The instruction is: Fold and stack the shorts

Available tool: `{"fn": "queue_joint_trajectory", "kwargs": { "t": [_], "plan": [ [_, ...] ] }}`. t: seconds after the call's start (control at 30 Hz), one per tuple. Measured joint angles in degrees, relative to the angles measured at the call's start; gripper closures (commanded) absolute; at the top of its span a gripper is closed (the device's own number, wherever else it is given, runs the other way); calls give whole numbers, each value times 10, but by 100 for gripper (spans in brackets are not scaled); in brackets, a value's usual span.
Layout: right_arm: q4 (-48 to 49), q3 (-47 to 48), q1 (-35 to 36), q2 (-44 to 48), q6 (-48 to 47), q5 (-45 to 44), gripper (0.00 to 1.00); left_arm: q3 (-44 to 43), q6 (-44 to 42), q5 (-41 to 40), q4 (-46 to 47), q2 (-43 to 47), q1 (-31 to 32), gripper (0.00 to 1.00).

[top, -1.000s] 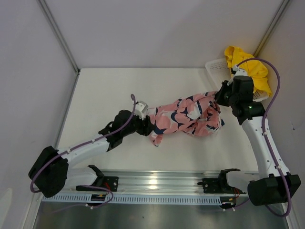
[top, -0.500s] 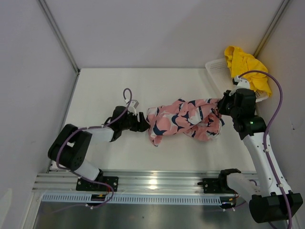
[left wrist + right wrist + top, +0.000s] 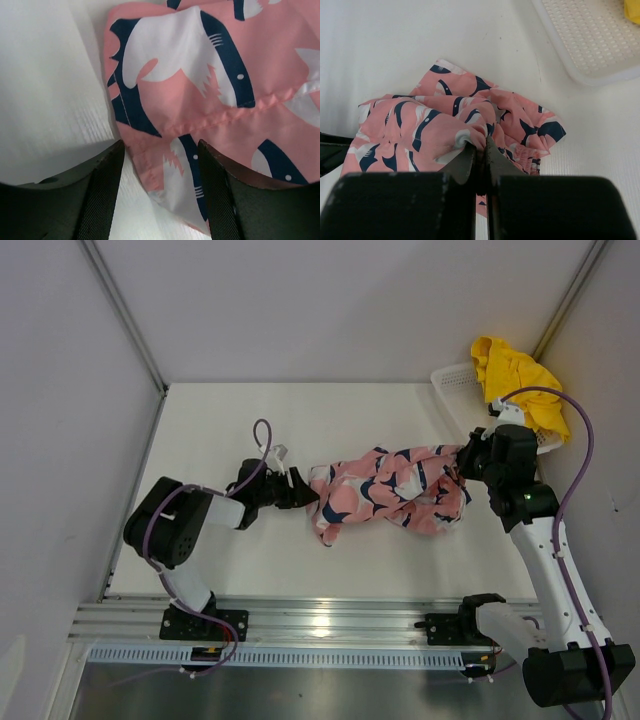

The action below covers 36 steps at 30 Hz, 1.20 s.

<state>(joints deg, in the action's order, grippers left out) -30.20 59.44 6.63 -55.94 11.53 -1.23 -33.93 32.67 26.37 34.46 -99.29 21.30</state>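
The pink shorts [image 3: 385, 495] with a navy-and-white print lie bunched across the middle of the table. My left gripper [image 3: 306, 495] is low at their left edge and open, a hem corner [image 3: 165, 165] lying loosely between its fingers [image 3: 107, 190]. My right gripper [image 3: 462, 462] is shut on a pinched fold [image 3: 477, 135] at the right end of the pink shorts [image 3: 420, 130]. The yellow shorts [image 3: 515, 375] hang crumpled over the white mesh basket [image 3: 455, 380] at the back right.
The basket [image 3: 590, 35] stands just behind my right gripper, against the right wall. White enclosure walls close off the left, back and right. A metal rail [image 3: 330, 625] with both arm bases runs along the near edge.
The left arm has folded back, its elbow swinging away from the near edge, and its jaws now stand open around the hem. The right gripper has shifted slightly nearer, holding its fold, and the shorts lie flatter.
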Motion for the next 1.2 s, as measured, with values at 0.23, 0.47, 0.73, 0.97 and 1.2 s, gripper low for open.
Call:
{"fn": "queue_joint_trajectory", "kwargs": {
  "t": [0.23, 0.47, 0.73, 0.97, 1.2],
  "plan": [
    [1, 0, 0, 0, 0, 0, 100, -21, 11, 6, 5, -24, 0, 45],
    [1, 0, 0, 0, 0, 2, 100, -29, 20, -10, 0, -39, 3, 67],
    [2, 0, -1, 0, 0, 2, 100, -56, 18, -66, -41, -49, 36, 100],
    [2, 0, -1, 0, 3, 2, 100, -83, 10, -114, -93, -44, 57, 100],
    [2, 0, -3, -2, 5, 10, 100, -68, -17, -139, -200, 47, 33, 100]
  ]
}}
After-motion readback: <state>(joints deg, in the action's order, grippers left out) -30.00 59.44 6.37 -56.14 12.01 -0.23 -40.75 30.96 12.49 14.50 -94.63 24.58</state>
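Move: The shorts' left edge lies practically between the open left fingertips, about 1 cm ahead, 1 cm to the right and 2 cm below. Their far-left corner is some 8 cm farther out than the hand, level with it sideways, and their near-left corner some 9 cm back and 3 cm right, both just below it. From the right hand, which still holds the raised far end, that left edge lies about 32 cm to the left, 1 cm ahead and 24 cm lower. The shorts' left edge gets pinched: the left hand eases about 2 cm down, 2 cm right and 1.5 cm forward onto it while its fingers shut fully, then turns back, drawing some 3 cm left, away from the right hand, and lifting 2 cm with a slight roll. The right hand stays put, keeping its raised grip on the other end. ##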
